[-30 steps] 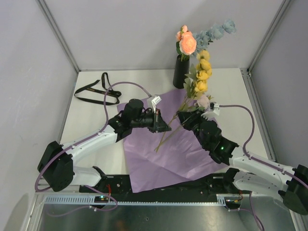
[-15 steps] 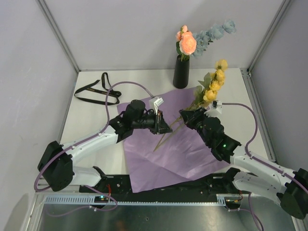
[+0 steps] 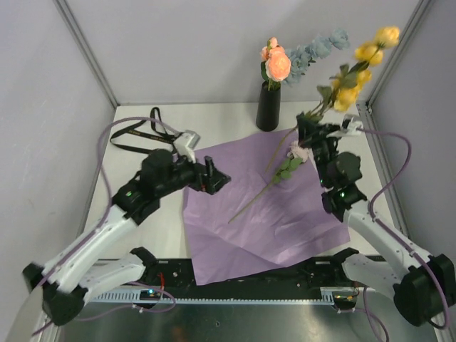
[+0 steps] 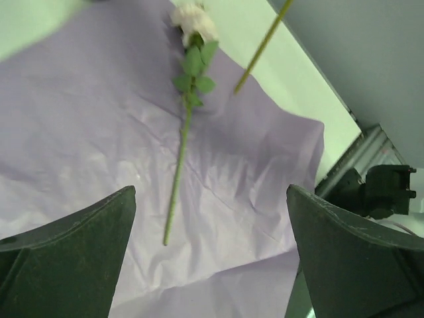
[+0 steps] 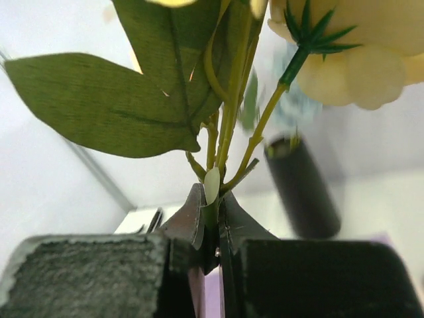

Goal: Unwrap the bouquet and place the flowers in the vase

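The bouquet is apart: its purple paper [image 3: 274,214] lies spread flat. In the black vase [image 3: 268,107] stand peach-pink roses [image 3: 277,64] and pale blue flowers [image 3: 318,48]. My right gripper [image 3: 312,130] is shut on a yellow flower stem [image 5: 233,99], held up and tilted right of the vase [image 5: 301,192], its yellow blooms [image 3: 358,71] high. One pale flower [image 3: 297,152] lies on the paper [image 4: 99,119], with its stem [image 4: 179,169] pointing toward me. My left gripper [image 3: 216,177] hangs open and empty over the paper's left part [image 4: 211,222].
A black ribbon [image 3: 142,132] lies at the back left of the table. Grey walls close the back and sides. The lower end of the held stem [image 4: 262,45] hangs over the paper's far edge.
My left gripper let go of the stem, opened wide and drew back to the left. The right gripper lifted the yellow flowers up toward the back right.
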Controlling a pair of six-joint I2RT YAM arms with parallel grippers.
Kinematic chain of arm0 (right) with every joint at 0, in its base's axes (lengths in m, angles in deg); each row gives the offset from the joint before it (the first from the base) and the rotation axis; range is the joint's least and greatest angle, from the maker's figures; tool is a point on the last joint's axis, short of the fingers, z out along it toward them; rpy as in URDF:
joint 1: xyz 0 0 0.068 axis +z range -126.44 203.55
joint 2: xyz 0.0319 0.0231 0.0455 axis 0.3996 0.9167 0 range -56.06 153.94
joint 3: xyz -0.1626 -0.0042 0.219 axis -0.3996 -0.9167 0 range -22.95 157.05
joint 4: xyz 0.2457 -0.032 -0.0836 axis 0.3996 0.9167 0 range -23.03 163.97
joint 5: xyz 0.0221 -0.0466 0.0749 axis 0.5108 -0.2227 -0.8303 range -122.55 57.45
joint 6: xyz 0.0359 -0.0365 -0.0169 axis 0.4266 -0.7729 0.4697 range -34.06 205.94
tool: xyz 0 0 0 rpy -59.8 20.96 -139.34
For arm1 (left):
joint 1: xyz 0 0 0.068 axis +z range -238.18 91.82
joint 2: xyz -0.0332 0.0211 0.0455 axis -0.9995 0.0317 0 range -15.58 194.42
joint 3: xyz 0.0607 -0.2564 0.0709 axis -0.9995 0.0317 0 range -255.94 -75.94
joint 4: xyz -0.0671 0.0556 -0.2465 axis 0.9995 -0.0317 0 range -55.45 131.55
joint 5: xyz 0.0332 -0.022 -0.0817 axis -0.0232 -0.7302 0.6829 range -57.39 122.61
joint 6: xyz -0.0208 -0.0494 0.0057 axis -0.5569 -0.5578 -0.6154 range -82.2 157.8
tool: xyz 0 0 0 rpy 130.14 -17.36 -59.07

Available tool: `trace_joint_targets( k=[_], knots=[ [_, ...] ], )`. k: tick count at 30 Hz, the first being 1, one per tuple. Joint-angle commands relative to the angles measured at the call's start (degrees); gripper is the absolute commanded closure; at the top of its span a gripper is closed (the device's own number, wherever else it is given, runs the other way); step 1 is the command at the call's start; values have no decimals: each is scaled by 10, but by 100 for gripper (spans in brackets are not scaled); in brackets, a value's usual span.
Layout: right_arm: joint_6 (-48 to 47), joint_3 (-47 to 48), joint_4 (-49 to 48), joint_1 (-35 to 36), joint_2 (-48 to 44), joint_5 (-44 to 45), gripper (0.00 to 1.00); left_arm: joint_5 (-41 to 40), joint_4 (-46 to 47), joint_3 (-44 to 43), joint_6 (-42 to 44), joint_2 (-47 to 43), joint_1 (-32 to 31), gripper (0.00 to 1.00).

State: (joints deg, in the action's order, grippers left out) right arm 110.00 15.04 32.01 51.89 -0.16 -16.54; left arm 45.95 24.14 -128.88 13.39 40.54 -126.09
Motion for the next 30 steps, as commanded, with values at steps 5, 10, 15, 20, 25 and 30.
trace_joint_targets(
  k=[5,10,15,20,25,30],
  knots=[
    [-201,187,-261,-110,172,-176,100,-190,-118,37,102,-179,4,0],
    [-217,270,-417,-127,311,-202,100,-209,-123,61,107,-208,4,0],
    [-225,368,-477,-128,420,-192,100,-190,-131,57,110,-200,3,0],
    [-252,468,-482,-128,521,-191,100,-191,-140,55,112,-197,4,0],
    [-276,561,-450,-133,594,-227,100,-203,-144,55,116,-202,3,0],
    [-282,580,-434,-142,637,-231,100,-208,-147,54,117,-202,3,0]
  ],
)
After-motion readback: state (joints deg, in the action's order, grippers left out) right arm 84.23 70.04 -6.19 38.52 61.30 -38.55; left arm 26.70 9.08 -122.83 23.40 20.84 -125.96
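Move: My right hand holds the yellow flowers. The vase is about 29 cm ahead of that hand and 6 cm to its left, its middle some 23 cm lower. The orange flowers stand in the vase with their heads about level with the hand; the light-blue ones lean out to about 30 cm ahead and 8 cm right. The pink rose lies some 13 cm ahead, 5 cm right and 33 cm below. From my empty left hand, the vase is about 41 cm ahead, 19 cm right and 14 cm lower. With the yellow flowers still pinched by the stem, I swing my right hand up some 13 cm while reaching forward, then carry on nearly level towards the vase, about 22 cm forward in all, tipping the fingertips up by roughly 40 degrees. My left hand, open and empty, draws some 10 cm left towards the paper's left edge, rising about 4 cm before sinking again. ##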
